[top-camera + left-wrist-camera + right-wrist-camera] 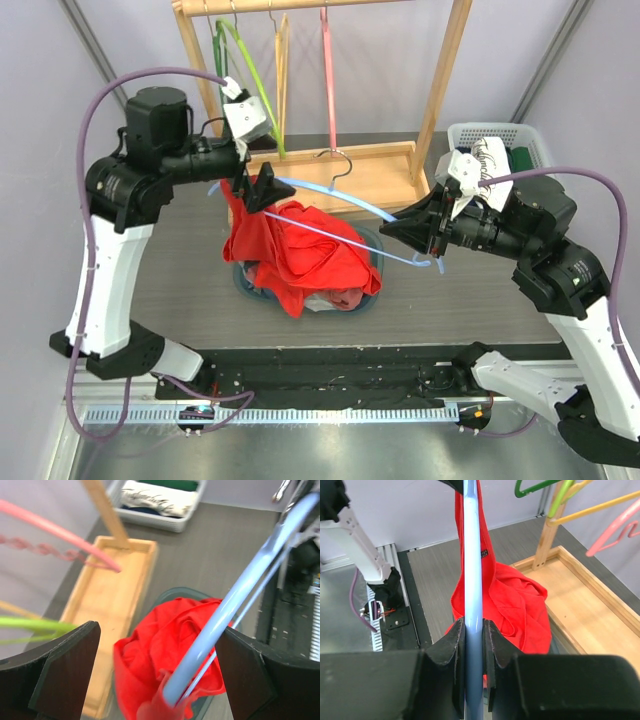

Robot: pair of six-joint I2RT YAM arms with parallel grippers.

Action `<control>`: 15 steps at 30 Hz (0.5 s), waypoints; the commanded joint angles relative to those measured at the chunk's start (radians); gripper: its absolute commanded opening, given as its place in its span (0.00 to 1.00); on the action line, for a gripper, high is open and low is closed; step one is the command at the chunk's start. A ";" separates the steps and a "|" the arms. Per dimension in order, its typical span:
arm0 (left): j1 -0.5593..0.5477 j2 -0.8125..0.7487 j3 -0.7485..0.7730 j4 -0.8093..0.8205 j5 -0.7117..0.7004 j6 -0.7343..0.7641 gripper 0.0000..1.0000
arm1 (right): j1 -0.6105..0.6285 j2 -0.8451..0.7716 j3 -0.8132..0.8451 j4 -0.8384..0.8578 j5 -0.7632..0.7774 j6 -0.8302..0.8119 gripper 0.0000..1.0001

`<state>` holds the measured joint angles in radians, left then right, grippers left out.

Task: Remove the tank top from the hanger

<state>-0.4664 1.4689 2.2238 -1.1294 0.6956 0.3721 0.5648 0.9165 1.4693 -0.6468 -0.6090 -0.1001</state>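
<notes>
The red tank top (300, 250) lies bunched over a teal basin (241, 281), and part of it still drapes up over the left end of the light blue hanger (345, 200). My right gripper (435, 242) is shut on the hanger's right end, seen in the right wrist view as jaws clamped on the blue bar (473, 580). My left gripper (255, 190) stands wide open around the hanger's left end. Its fingers (65, 670) are far apart, with the blue bar (235, 590) beside the right finger and red cloth (155, 650) below.
A wooden rack (440, 90) with green (250, 80), yellow and pink (328, 80) hangers stands behind, on a wooden base tray (380, 170). A white basket (500, 127) of folded clothes sits at the back right.
</notes>
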 commanded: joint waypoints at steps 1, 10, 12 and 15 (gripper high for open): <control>0.005 -0.117 -0.050 0.094 -0.307 -0.050 1.00 | 0.000 -0.016 0.017 0.041 0.093 0.011 0.02; 0.029 -0.298 -0.344 0.175 -0.626 -0.120 1.00 | 0.000 -0.062 0.051 -0.016 0.132 0.037 0.01; 0.034 -0.334 -0.432 0.174 -0.595 -0.133 1.00 | 0.000 -0.074 0.052 -0.017 0.138 0.042 0.02; 0.043 -0.367 -0.525 0.178 -0.506 -0.196 1.00 | -0.002 -0.076 0.056 -0.016 0.141 0.048 0.02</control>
<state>-0.4351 1.1252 1.7866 -1.0019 0.1631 0.2600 0.5648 0.8673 1.4704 -0.7387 -0.4866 -0.0776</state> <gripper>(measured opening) 0.995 0.203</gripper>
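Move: Some 5 cm to the left of the open left hand, about 3 cm nearer the base and 4 cm lower, the tank top's red shoulder still hangs on the blue hanger's left end. The bin sits roughly 10 cm right of this hand, level with it fore and aft, 35 cm below; a green hanger's lower end is about 15 cm ahead, 3 cm right and 5 cm lower. From the right hand that shoulder lies about 30 cm left, 5 cm forward and 2 cm lower. Backing off the blue hanger, the wide-open left hand sweeps about 10 cm left past the tank top's shoulder, first rising slightly, then dipping to end some 4 cm lower, while it swings about 30 degrees counter-clockwise to face the hanger's covered left end. The right hand keeps its pinch on the hanger's right part and draws it about 2 cm right. ##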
